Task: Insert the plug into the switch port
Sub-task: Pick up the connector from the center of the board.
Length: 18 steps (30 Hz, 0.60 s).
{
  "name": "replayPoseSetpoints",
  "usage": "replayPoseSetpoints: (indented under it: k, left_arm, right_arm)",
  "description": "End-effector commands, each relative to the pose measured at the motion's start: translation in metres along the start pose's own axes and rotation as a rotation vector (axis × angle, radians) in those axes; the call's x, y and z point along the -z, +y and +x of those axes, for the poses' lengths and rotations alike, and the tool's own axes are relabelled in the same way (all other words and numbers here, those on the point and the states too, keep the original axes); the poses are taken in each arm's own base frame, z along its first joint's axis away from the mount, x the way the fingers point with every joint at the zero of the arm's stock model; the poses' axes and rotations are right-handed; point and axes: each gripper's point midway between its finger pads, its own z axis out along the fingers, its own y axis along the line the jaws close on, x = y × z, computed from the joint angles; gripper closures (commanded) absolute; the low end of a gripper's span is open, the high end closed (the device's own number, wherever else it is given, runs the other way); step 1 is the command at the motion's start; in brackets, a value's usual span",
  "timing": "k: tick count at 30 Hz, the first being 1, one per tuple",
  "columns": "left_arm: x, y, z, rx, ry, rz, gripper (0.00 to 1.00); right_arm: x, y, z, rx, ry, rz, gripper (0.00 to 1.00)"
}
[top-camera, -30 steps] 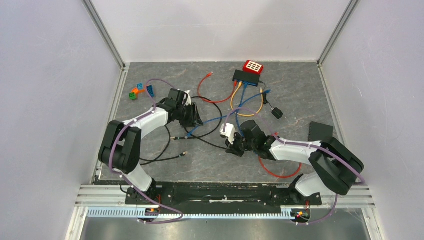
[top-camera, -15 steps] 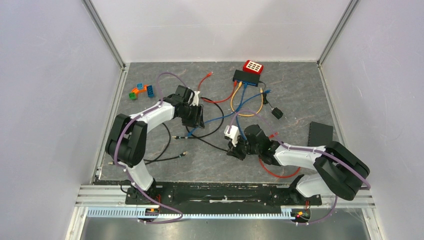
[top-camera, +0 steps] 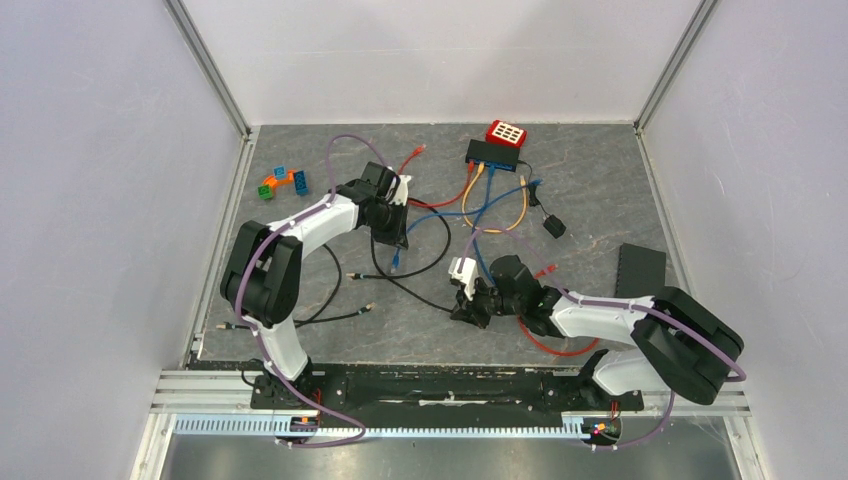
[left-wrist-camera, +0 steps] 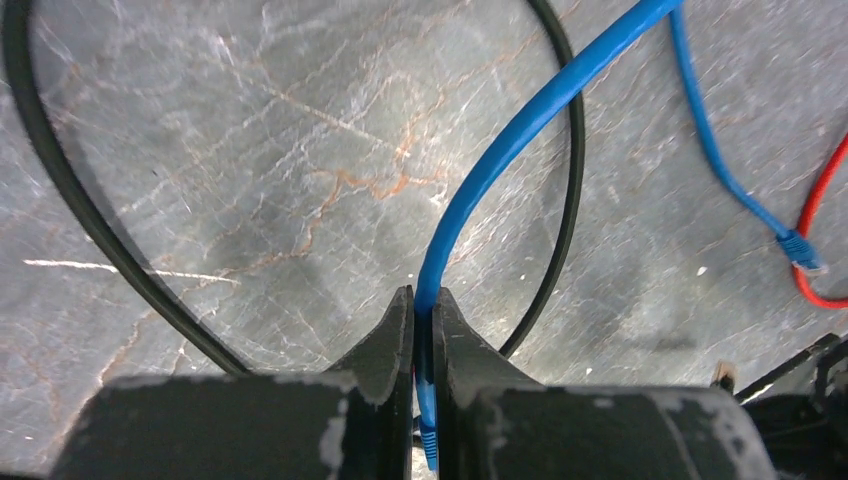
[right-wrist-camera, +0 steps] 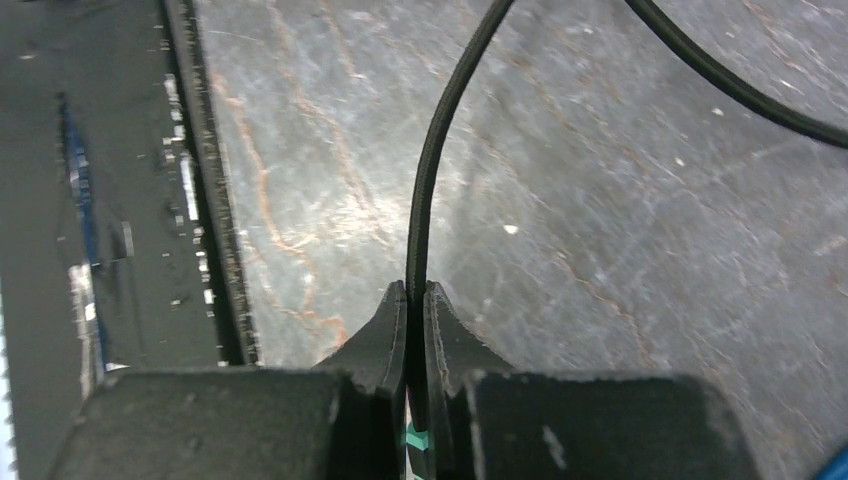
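Note:
The switch (top-camera: 493, 153) is a dark box at the back of the table, with a red keypad-like block (top-camera: 506, 133) behind it and orange and blue cables plugged in. My left gripper (top-camera: 393, 236) (left-wrist-camera: 422, 300) is shut on a blue cable (left-wrist-camera: 520, 130) close to its end. The blue plug (left-wrist-camera: 428, 440) shows just behind the jaws. My right gripper (top-camera: 466, 308) (right-wrist-camera: 416, 292) is shut on a thin black cable (right-wrist-camera: 430, 170) near mid-table; a green band shows between its jaws.
Loose black, blue, red and orange cables cross the middle of the table. A second blue plug (left-wrist-camera: 800, 246) lies beside a red cable (left-wrist-camera: 815, 210). Coloured blocks (top-camera: 280, 182) sit at the back left, a black box (top-camera: 641, 265) at the right, and a small black adapter (top-camera: 555, 227).
My left gripper shut on the blue cable. My right gripper slid a little nearer, still gripping the black cable.

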Motion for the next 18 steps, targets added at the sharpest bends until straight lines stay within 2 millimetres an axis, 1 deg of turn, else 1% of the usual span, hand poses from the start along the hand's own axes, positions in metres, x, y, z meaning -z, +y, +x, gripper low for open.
replayPoseSetpoints:
  k: [1, 4, 6, 8, 11, 12, 16, 18]
  left_arm:
    - [0.021, -0.015, -0.044, 0.001, -0.124, 0.021, 0.98]
    - [0.017, -0.013, -0.053, 0.008, -0.128, 0.011, 0.98]
    - [0.013, -0.007, -0.058, 0.002, -0.131, -0.023, 0.98]
    - [0.008, 0.006, -0.067, -0.016, -0.148, -0.083, 0.97]
    - [0.005, 0.021, -0.089, -0.034, -0.190, -0.129, 0.96]
    - [0.002, 0.024, -0.096, -0.041, -0.208, -0.138, 0.95]
    - [-0.008, 0.036, -0.125, -0.050, -0.260, -0.153, 0.92]
    - [-0.014, 0.036, -0.134, -0.058, -0.269, -0.129, 0.86]
  right_arm:
    - [0.005, 0.028, -0.020, 0.043, -0.039, -0.089, 1.00]
    - [0.010, 0.040, -0.027, 0.073, -0.033, -0.116, 1.00]
    - [0.015, 0.042, -0.034, 0.073, -0.050, -0.101, 1.00]
    - [0.020, 0.041, -0.034, 0.065, -0.058, -0.077, 1.00]
    - [0.026, 0.032, -0.026, 0.050, -0.070, 0.000, 1.00]
    - [0.027, 0.033, -0.023, 0.045, -0.079, -0.003, 1.00]
    - [0.028, 0.057, -0.012, 0.022, -0.068, -0.099, 1.00]
    - [0.029, 0.060, -0.006, 0.019, -0.038, -0.101, 1.00]
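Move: About 10 cm ahead of the left hand and 5 cm to its right lies the far arc of the black loop, roughly 4 cm lower. The red cable's bend is at 9 cm ahead and 7 right, and the switch some 21 ahead and 21 right. From the right hand, the board's near edge is straight back about 10 cm; the black loop's free plug lies around 9 cm ahead and 27 to the left, the loose blue plug 7 ahead and 6 right. Lifting the still-pinched blue cable about 3 cm, the left hand carries it forward some 9 cm, towards the black loop's far arc, sinking slightly later while its fingertips swing outward about 10 degrees. The right hand keeps its pinch beside the black plug and draws that cable back about 4 cm towards the near edge, rising, then dipping a little. ##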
